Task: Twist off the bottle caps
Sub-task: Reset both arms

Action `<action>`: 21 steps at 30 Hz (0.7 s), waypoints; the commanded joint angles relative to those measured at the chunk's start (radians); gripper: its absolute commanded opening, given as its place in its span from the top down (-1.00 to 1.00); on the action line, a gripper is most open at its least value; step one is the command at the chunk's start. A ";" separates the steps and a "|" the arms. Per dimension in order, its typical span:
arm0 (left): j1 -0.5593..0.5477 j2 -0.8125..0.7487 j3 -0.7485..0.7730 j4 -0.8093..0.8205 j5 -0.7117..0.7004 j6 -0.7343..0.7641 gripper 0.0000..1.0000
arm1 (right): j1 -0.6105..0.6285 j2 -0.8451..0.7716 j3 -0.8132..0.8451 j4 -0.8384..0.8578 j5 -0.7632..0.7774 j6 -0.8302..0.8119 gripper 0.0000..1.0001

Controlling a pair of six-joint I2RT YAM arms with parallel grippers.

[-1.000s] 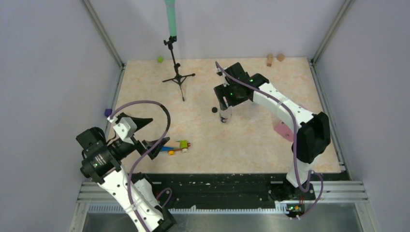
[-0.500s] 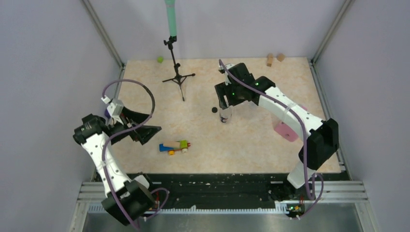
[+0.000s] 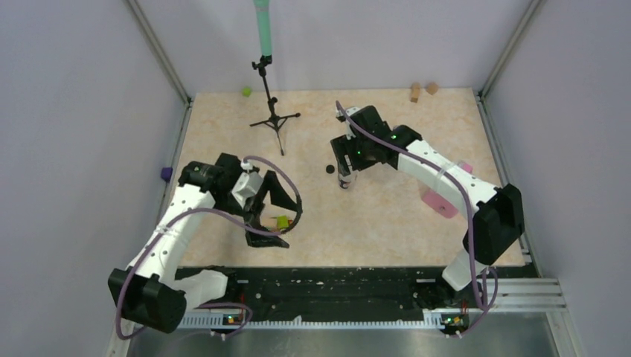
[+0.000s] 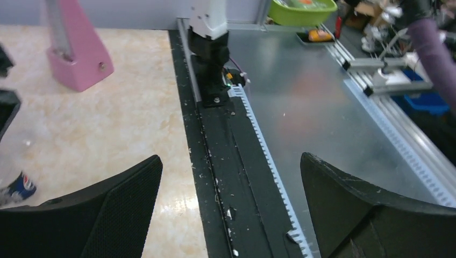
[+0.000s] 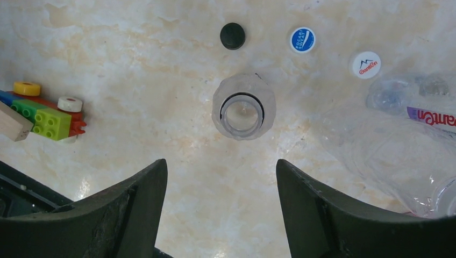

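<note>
An upright clear bottle (image 5: 243, 112) stands with its neck open and no cap on it. My right gripper (image 5: 220, 164) hangs open above it with nothing between the fingers; in the top view that gripper (image 3: 350, 160) covers the bottle (image 3: 347, 181). On the table beyond lie a black cap (image 5: 232, 36), a blue cap (image 5: 302, 40) and a white cap (image 5: 365, 64). Other clear bottles (image 5: 408, 140), one with a purplish label, lie on their sides at the right. My left gripper (image 3: 272, 216) is wide open over the toy blocks, its fingers (image 4: 123, 199) empty.
A toy of coloured blocks (image 5: 48, 115) lies left of the bottle. A pink wedge (image 3: 439, 201) sits under the right arm. A tripod stand (image 3: 275, 119) is at the back, with small green (image 3: 246, 91), tan (image 3: 415, 92) and purple (image 3: 166, 173) blocks near the edges.
My left arm has swung from the table's left edge toward the middle, and its open gripper now sits over the toy blocks. The right gripper has barely moved.
</note>
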 commanded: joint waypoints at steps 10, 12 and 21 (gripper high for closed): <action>-0.101 -0.041 -0.217 -0.035 0.130 0.587 -0.97 | 0.024 -0.088 -0.054 0.049 0.009 0.002 -0.45; -0.108 -0.036 -0.125 -0.034 0.130 0.532 -0.97 | 0.025 -0.089 -0.055 0.048 0.015 0.003 -0.45; -0.142 -0.030 0.362 -0.034 0.131 0.539 -0.97 | 0.027 -0.089 -0.048 0.034 0.025 0.006 -0.45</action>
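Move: Standing open, the bottle is about 3 cm ahead of the right hand, with its middle some 10 cm below. From that hand the black cap is about 8 cm ahead and 5 cm left, and the blue cap 12 cm ahead and 2 cm right, both lying on the table. From the left hand the open bottle is roughly 24 cm ahead, 14 cm right and 20 cm below; the toy train is 11 cm ahead, 9 cm left and 27 cm down. Dipping about 5 cm while drawing back towards its base, the empty left hand then turns upward, rising some 11 cm and easing forward almost to where it began, clear of the toy train and table. On the way it rolls about its rightward-pointing fingers by some 40 degrees, front side up, jaws still wide open. The open right hand backs off about 1 cm from the bottle, then holds still. ##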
